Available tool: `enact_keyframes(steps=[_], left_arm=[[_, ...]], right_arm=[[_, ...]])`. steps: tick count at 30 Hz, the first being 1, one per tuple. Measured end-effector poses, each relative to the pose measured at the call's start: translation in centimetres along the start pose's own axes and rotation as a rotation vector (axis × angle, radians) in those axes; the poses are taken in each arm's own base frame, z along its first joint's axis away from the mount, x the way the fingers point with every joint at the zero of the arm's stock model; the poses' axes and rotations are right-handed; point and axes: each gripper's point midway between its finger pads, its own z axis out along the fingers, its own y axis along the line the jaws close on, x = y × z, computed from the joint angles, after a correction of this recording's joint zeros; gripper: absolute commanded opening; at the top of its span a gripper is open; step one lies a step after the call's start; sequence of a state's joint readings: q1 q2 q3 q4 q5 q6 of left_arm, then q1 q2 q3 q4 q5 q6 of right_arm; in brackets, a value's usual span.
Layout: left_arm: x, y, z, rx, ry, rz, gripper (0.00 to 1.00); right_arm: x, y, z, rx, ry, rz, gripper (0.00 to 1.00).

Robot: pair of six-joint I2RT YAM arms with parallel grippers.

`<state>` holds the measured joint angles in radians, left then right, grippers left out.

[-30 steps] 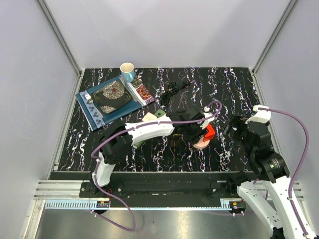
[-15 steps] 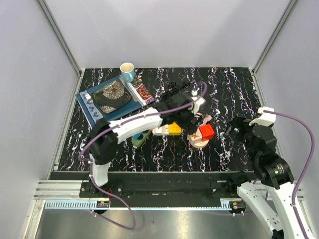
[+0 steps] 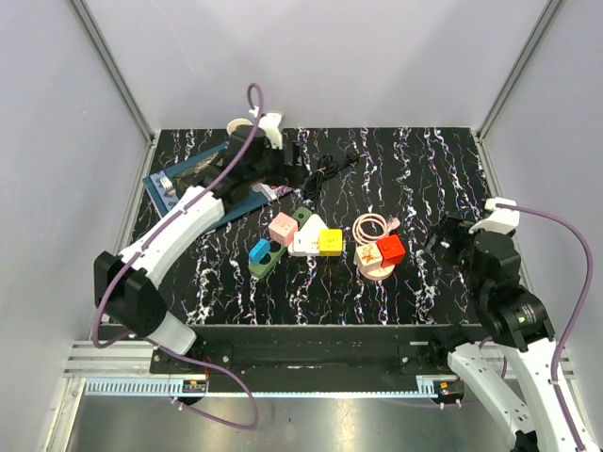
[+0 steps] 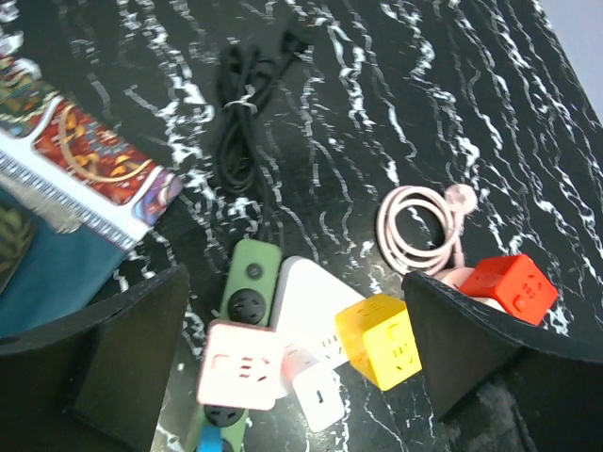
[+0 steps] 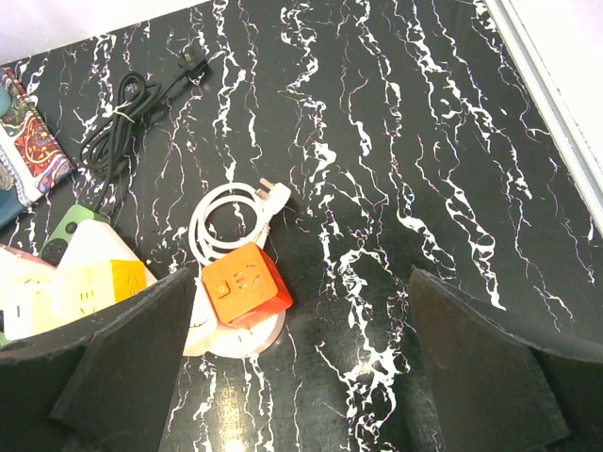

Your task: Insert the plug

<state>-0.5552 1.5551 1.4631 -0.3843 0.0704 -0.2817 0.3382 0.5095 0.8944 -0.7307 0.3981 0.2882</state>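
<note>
A pale pink cable coil (image 3: 371, 226) lies on the black marbled table, its plug (image 5: 274, 192) free on the surface beside a red socket cube (image 3: 391, 249) on a round pink base. Left of it sit a white triangular power strip (image 3: 303, 241) with a yellow cube (image 3: 331, 242), and a green strip (image 4: 248, 282) carrying a pink cube (image 4: 237, 363) and a blue cube (image 3: 259, 250). My left gripper (image 3: 287, 160) hangs open high over the back of the table, holding nothing. My right gripper (image 3: 450, 235) is open and empty, right of the red cube.
A bundled black cord (image 3: 325, 169) lies at the back centre. A blue placemat (image 3: 193, 209) with a patterned dish and a patterned strip (image 4: 80, 155) fills the back left. Grey walls close the table on three sides.
My left arm has swung from over the socket cubes back toward the far left corner, and its jaws have opened. The right arm has barely moved.
</note>
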Motion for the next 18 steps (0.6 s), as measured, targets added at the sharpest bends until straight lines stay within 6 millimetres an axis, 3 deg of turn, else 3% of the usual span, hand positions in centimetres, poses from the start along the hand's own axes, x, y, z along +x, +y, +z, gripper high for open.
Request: enact_keyframes(steps=[6,11,14,18], left_arm=[[0.0,5.9,-3.3,-0.117,-0.042,-0.118,0.99],[-1.8,9.8,-8.2,-0.215,-0.164,-0.205,0.99],[-3.4,10.9,-11.9,-0.277,-0.271,-0.223,0.99],[-4.9,10.8,-16.5,-0.330,-0.404,-0.216,0.99]], right_arm=[[0.3,0.1,0.5,0.007,0.021,-0.002,1.00],[0.3,0.2,0.7,0.012,0.028,0.004,1.00],[0.1,0.3,0.7,0.015,0.025,0.010,1.00],[-0.6,-0.1,0.5,0.036,0.004,0.016,1.00]])
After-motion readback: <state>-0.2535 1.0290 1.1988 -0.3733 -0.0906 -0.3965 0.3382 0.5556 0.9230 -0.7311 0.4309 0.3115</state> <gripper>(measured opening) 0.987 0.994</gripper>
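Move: The empty left hand is leaving the pale cube that sits on the round base, which lies about 15 cm back, 17 cm to its right and 19 cm below. The red cube is 5 cm right of the pale one and 2 cm farther out, the yellow cube 8 cm left of it and 4 cm farther out; the floral tray lies 22 cm left of the hand, 6 cm ahead, 25 cm below. From the idle right hand the pale cube is some 16 cm left, 2 cm ahead, 19 cm down. The left arm, fingers still wide open and holding nothing, sweeps quickly left by about 18 cm, away from the pale, red and yellow cubes and across to the tray's side of the table, level at first and then climbing some 9 cm while drawing back a little. On the way the wrist swings counter-clockwise by nearly 30 degrees, and late in the sweep the fingers tip up a little, touching nothing. ##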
